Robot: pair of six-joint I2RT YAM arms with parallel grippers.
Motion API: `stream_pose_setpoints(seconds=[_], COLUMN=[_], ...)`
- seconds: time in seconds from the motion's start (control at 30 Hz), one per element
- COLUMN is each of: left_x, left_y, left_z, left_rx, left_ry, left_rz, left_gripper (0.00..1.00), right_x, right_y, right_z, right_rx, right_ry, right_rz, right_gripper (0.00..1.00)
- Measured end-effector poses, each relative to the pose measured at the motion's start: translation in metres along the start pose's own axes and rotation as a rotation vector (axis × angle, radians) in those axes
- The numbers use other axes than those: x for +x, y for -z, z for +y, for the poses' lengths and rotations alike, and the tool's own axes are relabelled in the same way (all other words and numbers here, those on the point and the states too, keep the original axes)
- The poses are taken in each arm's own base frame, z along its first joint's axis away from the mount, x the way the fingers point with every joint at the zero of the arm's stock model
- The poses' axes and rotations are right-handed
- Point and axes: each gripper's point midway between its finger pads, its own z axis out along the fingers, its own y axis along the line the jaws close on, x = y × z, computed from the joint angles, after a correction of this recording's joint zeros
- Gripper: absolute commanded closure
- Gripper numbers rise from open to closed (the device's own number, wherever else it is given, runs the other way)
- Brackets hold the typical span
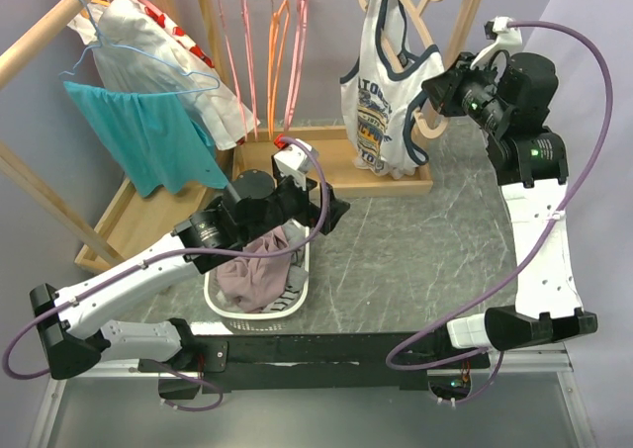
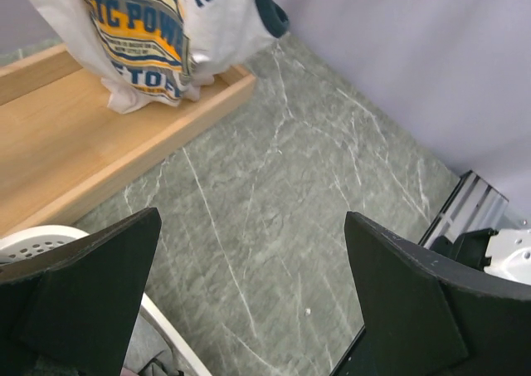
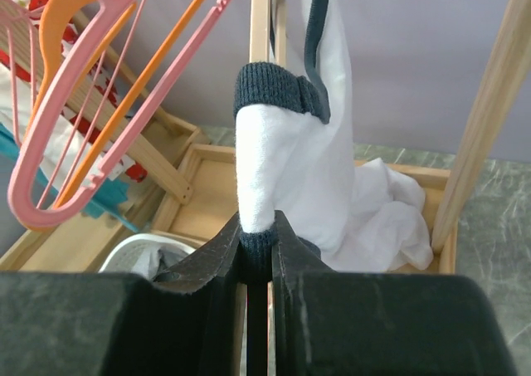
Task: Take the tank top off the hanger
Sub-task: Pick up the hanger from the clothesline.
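Observation:
The white tank top [image 1: 379, 100], navy-trimmed with a yellow and blue print, hangs from a pale wooden hanger [image 1: 412, 18] on the rack's top rail at the back right. My right gripper [image 1: 436, 92] is at its right side. In the right wrist view that gripper [image 3: 257, 233] is shut on the navy trim, and the white cloth [image 3: 286, 168] rises from between the fingers. My left gripper [image 1: 323, 213] hovers open by the laundry basket. Its wrist view shows the fingers wide apart [image 2: 253, 285] over bare table, with the tank top's hem [image 2: 145, 40] far ahead.
A white laundry basket [image 1: 247, 314] with clothes sits at the table's near centre. The wooden rack's base tray [image 1: 331, 156] runs along the back. Pink and orange hangers [image 1: 285, 43] hang on the rail. A teal garment [image 1: 148, 136] hangs at the left.

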Motion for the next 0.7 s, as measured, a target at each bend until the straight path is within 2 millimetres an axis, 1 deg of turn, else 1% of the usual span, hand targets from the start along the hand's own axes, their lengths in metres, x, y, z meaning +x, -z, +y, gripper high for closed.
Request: stream_pose_setpoints(seconds=[0.1, 0.23, 0.33, 0.43, 0.6, 0.7], left_x=[-0.003, -0.002, 0.0, 0.0, -0.001, -0.001], left_y=[0.001, 0.001, 0.001, 0.001, 0.0, -0.002], left_z=[0.002, 0.002, 0.002, 0.004, 0.006, 0.006], left_rx=[-0.012, -0.016, -0.018, -0.028, -0.043, -0.044], left_ry=[0.012, 0.029, 0.035, 0.039, 0.045, 0.045], left_rz=[-0.013, -0.01, -0.005, -0.009, -0.013, -0.008], left_gripper=[0.01, 0.01, 0.01, 0.01, 0.01, 0.01], right_x=[0.001, 0.0, 0.002, 0.015, 0.054, 0.07], right_y=[0.004, 0.006, 0.013, 0.028, 0.068, 0.082], right_z=[0.002, 0.004, 0.004, 0.004, 0.006, 0.007], right_rx=[-0.003, -0.006, 0.001, 0.013, 0.035, 0.037], right_ry=[-0.008, -0.02, -0.027, -0.035, -0.055, -0.067], right_rz=[0.004, 0.005, 0.01, 0.018, 0.045, 0.07], right_gripper=[1.0, 1.0, 1.0, 1.0, 1.0, 1.0])
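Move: The right gripper already pinches the near end of the wooden hanger and the tank top strap on it; the hanger's middle is about 14 cm ahead, 6 cm left and a little above. The tank top's body hangs some 10 cm ahead, 8 cm left and 15 cm lower. The clothesline's middle lies roughly 20 cm ahead, 15 cm left and slightly higher. From the left gripper, the hanger is about 28 cm ahead, 11 cm right and 18 cm higher. Keep the right fingers shut on the hanger end and strap, and draw them back from the clothesline about 9 cm, sinking some 6 cm as you go, so the hook end comes away from the rod over the open table. Start gently, then speed up, letting the fingers tip down about 5 degrees and bringing the tank top nearer the waiting left gripper. ##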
